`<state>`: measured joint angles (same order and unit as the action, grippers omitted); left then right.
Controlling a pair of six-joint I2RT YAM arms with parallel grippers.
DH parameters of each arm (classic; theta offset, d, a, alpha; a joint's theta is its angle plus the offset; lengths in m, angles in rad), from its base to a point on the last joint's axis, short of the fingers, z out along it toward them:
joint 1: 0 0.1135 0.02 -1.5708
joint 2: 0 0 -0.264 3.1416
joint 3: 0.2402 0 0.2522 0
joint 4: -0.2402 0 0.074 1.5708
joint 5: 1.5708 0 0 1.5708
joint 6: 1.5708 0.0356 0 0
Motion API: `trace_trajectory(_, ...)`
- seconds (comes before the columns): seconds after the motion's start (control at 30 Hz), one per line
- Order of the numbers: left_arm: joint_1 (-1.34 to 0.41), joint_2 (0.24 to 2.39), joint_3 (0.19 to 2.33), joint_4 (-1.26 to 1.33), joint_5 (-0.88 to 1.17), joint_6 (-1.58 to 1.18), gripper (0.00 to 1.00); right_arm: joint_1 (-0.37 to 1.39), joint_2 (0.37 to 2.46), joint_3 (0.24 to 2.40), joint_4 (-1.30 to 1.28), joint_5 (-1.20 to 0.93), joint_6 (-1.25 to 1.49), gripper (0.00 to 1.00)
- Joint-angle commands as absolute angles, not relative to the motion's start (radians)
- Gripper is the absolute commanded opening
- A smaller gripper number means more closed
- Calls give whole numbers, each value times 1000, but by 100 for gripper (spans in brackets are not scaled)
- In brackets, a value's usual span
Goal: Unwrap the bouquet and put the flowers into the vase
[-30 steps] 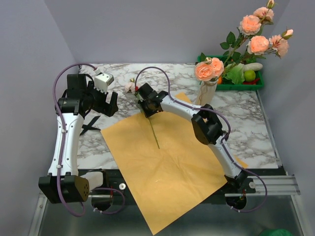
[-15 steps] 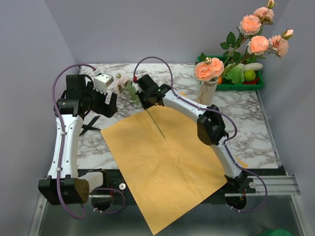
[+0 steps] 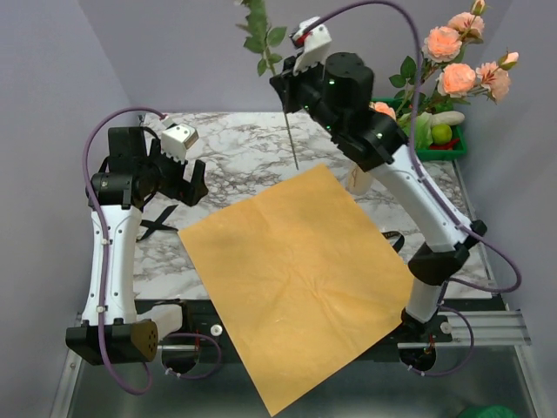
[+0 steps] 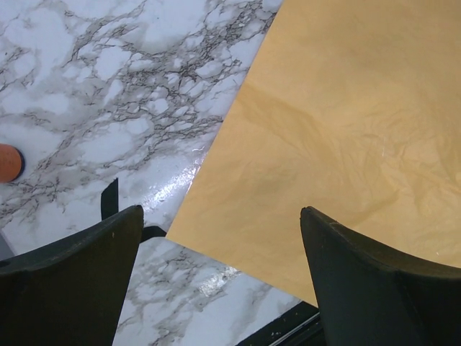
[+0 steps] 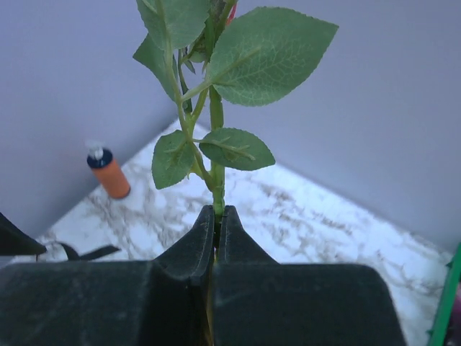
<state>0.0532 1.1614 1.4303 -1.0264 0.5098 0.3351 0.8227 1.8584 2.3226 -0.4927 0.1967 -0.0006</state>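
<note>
My right gripper (image 3: 285, 89) is raised high above the back of the table and is shut on the thin green stem of one flower (image 3: 262, 37). Its leaves stand up above the jaws and the bare stem hangs down; the bloom is cut off at the top edge. In the right wrist view the jaws (image 5: 217, 215) pinch the stem just under the leaves (image 5: 266, 50). The vase (image 3: 355, 180) is mostly hidden behind the right arm, and several peach roses (image 3: 456, 78) rise from it. The orange paper (image 3: 296, 270) lies flat and unwrapped. My left gripper (image 3: 184, 186) hovers open at the left, near the paper's corner (image 4: 346, 130).
A black ribbon (image 3: 157, 225) lies on the marble left of the paper. A green crate of vegetables (image 3: 452, 144) stands at the back right. A small orange bottle (image 5: 109, 173) stands near the back left wall. The paper overhangs the table's near edge.
The right gripper closed on the stem lying on the paper and lifted the flower up and back, high above the table. The left arm stayed put.
</note>
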Motion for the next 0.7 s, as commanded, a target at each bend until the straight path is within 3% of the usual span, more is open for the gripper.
trace_trajectory(0.0, 61, 1163, 1441, -1034, 534, 324, 99, 821, 1688, 2271, -382, 281, -136, 1)
trace_trajectory(0.23, 61, 1193, 1401, -997, 523, 314, 99, 816, 1329, 1964, -104, 301, -314, 1)
trace_trajectory(0.53, 61, 1210, 1425, -1003, 545, 328, 99, 665, 1086, 1646, -9, 368, -344, 1)
trace_trajectory(0.67, 61, 1223, 1440, -1009, 574, 341, 99, 604, 1026, 1476, 215, 356, -368, 1)
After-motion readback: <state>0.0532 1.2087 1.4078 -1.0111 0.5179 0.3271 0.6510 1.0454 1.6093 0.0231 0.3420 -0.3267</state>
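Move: The right hand, already high above the table with the flower pinched by its stem, has the vase about 19 cm to its right, 3 cm farther out and 36 cm below. Roses already standing in the vase reach some 33 cm right of the hand, 4 cm ahead and nearly at its height. The green crate lies 32 cm right, 18 cm ahead, 44 cm below. From the open left hand, the vase is roughly 14 cm ahead, 36 cm right and 17 cm lower. Sweeping fast to the right by about 25 cm, the right hand also rises some 15 cm and draws back towards its base, then runs on almost purely rightward, easing down slightly, to end high up just beyond the vase on its right. The wrist tips the fingers upward by some 30 degrees and swings them clockwise; they stay shut on the stem. ##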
